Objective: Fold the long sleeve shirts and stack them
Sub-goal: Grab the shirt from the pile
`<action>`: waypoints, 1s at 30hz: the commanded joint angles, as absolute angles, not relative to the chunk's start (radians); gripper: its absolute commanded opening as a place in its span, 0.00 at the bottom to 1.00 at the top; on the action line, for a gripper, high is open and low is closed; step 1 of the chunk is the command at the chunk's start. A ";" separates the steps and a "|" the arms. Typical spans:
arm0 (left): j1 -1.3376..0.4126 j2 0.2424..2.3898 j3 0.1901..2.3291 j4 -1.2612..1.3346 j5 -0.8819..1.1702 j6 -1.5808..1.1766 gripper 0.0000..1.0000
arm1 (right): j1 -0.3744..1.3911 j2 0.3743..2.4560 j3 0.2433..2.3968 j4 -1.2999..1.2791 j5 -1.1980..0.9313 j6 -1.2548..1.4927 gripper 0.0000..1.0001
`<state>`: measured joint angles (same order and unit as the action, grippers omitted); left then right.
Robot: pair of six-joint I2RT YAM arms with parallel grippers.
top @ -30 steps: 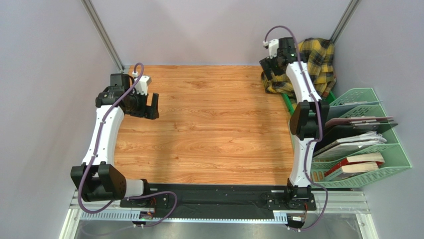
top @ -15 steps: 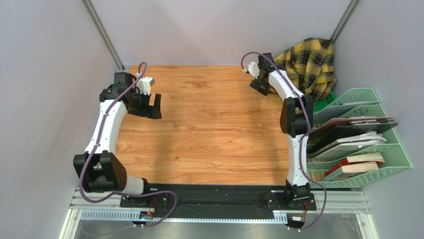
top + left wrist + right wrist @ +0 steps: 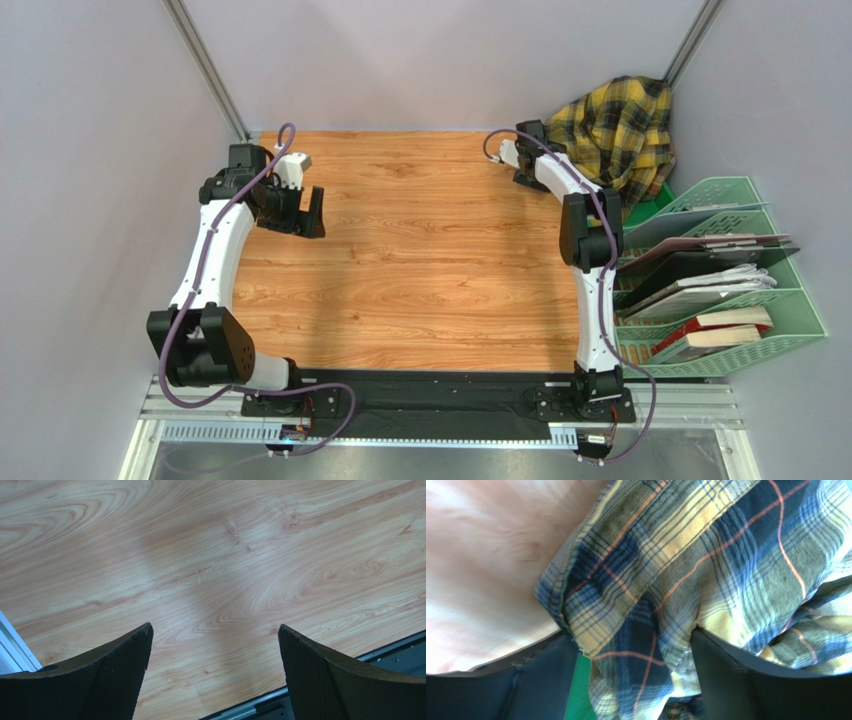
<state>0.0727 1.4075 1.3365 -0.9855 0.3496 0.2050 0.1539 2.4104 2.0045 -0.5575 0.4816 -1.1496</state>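
A yellow and black check long sleeve shirt point(image 3: 615, 125) lies crumpled in a heap at the table's far right corner. My right gripper point(image 3: 545, 148) reaches into the heap's left edge from the table side. In the right wrist view a fold of the shirt point(image 3: 686, 555) hangs between the two fingers of the right gripper point(image 3: 633, 635). The cloth presses on the right finger, while a strip of green shows beside the left one, so the jaws stand open around it. My left gripper point(image 3: 305, 212) hovers open over bare wood at the left, and the left wrist view shows nothing between the left gripper's point(image 3: 215, 627) fingers.
A green tray point(image 3: 652, 205) peeks out under the shirt heap, also visible as a green tray patch point(image 3: 583, 685) between the right fingers. A pale green file rack point(image 3: 795, 310) with books and folders stands along the right edge. Grey walls close in the back and sides.
My right arm came down and turned at the shirt heap's left edge, and its jaws have narrowed a little around a fold. The left arm shifted only slightly.
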 commanded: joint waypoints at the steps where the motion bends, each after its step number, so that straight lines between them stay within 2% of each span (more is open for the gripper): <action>1: 0.078 1.402 1.381 -0.985 0.356 0.229 0.99 | 0.133 2.442 2.085 -0.451 0.568 -1.210 0.70; 2: 0.077 1.399 1.381 -0.986 0.350 0.230 0.99 | 0.129 2.438 2.095 -0.456 0.568 -1.200 0.61; 7: 0.078 1.387 1.378 -0.980 0.354 0.222 0.99 | 0.124 2.343 2.102 -0.518 0.535 -1.137 0.31; 9: 0.078 1.385 1.374 -0.974 0.365 0.218 0.99 | 0.120 2.286 2.108 -0.520 0.526 -1.102 0.06; 10: 0.077 1.385 1.371 -0.973 0.368 0.215 0.99 | 0.115 2.264 2.117 -0.523 0.523 -1.086 0.00; 18: 0.078 1.384 1.377 -0.945 0.347 0.196 0.99 | 0.017 2.145 2.396 -0.379 0.468 -0.821 0.00; 26: 0.078 1.382 1.414 -0.942 0.334 0.193 0.99 | -0.064 1.976 2.451 -0.083 0.350 -0.609 0.00; 30: 0.078 1.376 1.419 -0.942 0.311 0.176 0.99 | -0.075 1.853 2.460 0.089 0.159 -0.439 0.00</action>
<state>0.0727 1.4063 1.3819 -0.9642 0.3305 0.1986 -0.0914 1.9957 2.3989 -0.1925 0.3702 -0.6621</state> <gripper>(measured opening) 0.992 0.030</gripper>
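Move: The right hand is down at the near-left edge of the yellow plaid shirt, its open fingers astride a fold; the shirt's middle lies about 13 cm to its right and 6 cm farther out, roughly level in height. The green bin under the shirt has its middle some 13 cm to the right, straight across and about 3 cm lower. The mint file rack is centred roughly 25 cm back and 33 cm right. From the left hand the shirt is some 65 cm right, 30 cm ahead and 12 cm lower. Almost in place at first, the right hand shuts its fingers from wide open on the fold of the yellow plaid shirt and pinches it. It then climbs fast, about 45 cm, veering some 11 cm right and ending slightly back, with the wrist tipping up about 80 degrees so the fingers swing from pointing down to pointing out. ##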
